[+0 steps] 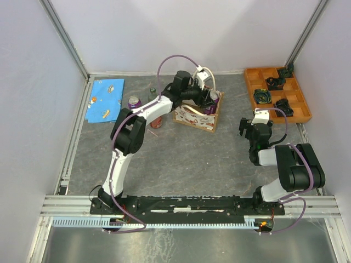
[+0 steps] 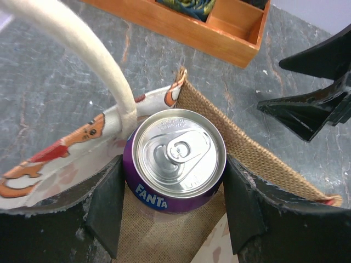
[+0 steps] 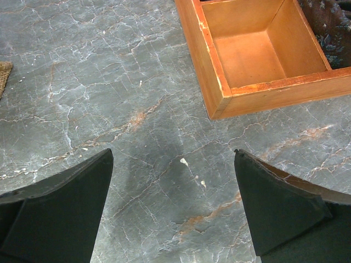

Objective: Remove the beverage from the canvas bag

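The canvas bag point(image 1: 196, 116) stands at the back middle of the table, with a white loop handle point(image 2: 93, 60) and a red-and-white print. In it stands a purple Fanta can point(image 2: 175, 159), the beverage, top up. My left gripper point(image 2: 173, 162) reaches into the bag from above. Its two black fingers point(image 2: 109, 203) press on either side of the can. In the top view the left gripper point(image 1: 210, 98) is at the bag's right end. My right gripper point(image 3: 173, 152) is open and empty over bare table, to the right of the bag point(image 1: 245, 128).
An orange compartment tray point(image 1: 277, 93) with dark items sits at the back right; its corner shows in the right wrist view point(image 3: 219, 104). A second purple can point(image 1: 134, 102), a green bottle point(image 1: 152, 94) and a blue cloth point(image 1: 105, 99) lie left of the bag.
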### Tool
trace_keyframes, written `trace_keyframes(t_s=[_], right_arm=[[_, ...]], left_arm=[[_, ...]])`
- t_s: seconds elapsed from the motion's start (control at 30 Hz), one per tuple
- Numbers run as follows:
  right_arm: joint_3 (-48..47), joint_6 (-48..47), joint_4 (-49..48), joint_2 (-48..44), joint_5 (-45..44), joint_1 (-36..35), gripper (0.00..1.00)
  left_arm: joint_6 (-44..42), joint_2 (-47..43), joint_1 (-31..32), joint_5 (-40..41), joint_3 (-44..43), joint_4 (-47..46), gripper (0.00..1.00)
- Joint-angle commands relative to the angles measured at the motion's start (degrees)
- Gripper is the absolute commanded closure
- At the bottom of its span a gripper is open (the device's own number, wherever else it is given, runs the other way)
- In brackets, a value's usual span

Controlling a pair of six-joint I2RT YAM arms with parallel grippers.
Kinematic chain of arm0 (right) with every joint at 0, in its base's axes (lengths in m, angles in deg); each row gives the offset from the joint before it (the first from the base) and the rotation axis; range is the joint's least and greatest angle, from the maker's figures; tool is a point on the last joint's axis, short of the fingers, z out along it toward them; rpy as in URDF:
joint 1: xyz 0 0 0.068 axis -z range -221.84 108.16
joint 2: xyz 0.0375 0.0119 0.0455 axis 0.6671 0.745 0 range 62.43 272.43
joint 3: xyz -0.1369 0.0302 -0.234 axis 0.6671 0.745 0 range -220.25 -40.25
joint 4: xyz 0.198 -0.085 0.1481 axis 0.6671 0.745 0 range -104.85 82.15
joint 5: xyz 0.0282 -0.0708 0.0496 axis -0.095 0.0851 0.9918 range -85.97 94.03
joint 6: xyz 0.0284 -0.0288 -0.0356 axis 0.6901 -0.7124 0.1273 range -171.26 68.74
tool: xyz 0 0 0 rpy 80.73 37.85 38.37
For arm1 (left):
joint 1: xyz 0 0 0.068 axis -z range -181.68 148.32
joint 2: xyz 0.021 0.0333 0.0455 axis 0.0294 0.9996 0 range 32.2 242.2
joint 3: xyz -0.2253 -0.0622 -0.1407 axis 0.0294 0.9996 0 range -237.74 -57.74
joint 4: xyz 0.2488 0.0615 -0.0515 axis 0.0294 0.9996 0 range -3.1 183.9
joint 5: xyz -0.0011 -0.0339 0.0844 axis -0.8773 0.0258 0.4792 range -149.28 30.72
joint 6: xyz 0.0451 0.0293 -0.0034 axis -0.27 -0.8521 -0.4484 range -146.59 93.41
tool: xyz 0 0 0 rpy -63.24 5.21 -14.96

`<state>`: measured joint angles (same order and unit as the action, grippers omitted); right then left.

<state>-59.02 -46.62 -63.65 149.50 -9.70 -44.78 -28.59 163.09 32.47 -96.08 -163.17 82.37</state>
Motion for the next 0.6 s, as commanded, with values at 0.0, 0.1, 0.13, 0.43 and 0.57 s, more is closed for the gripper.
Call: trace_keyframes(t_s=[0.0,0.1,0.13,0.43,0.57], right_arm=[[-1.71,-0.15,-1.48,-0.54,0.38,0.17,0.01],[-1.67,-0.18,-1.46,-0.54,0.38,0.13,0.01],[-1.7,-0.22,-1.48,-0.52,0.38,0.14,0.01],[-1.71,-0.23,-1.48,-0.54,0.38,0.12,0.01],[-1.68,-0.18,-1.46,-0.57,0.38,0.13,0.01]], left_arm=[[-3.25,-10.14,-0.23,0.29,-3.41,-4.18,0.97],[-3.97,-12.97,-0.3,0.95,-1.86,-4.22,0.97],[-4.24,-13.78,-0.25,1.15,-1.31,-4.21,0.97],[-6.59,-24.07,-0.31,6.13,5.14,-5.78,0.97],[-8.03,-30.34,-0.88,10.84,8.73,-3.9,0.97]])
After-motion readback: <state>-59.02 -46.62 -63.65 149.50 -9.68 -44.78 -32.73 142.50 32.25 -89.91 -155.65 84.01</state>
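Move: Among the drinks already set out, the glass bottle stands about 24 cm to the left hand's left and 2 cm farther out. The standing purple can is 31 cm left and level, the nearest red can 22 cm left and 7 cm back. The canvas bag's middle is 5 cm left, 1 cm back and some 7 cm below this hand. From the idle right hand, the bottle is roughly 43 cm left and 11 cm ahead. Lifting fast and almost straight up, the left hand carries the purple Fanta can, still pinched and already partly raised, some 14 cm up out of the canvas bag. It begins to swing left towards the standing drinks, drifting about 4 cm that way and slightly back, while the wrist rolls about 15 degrees, its far side rising. ##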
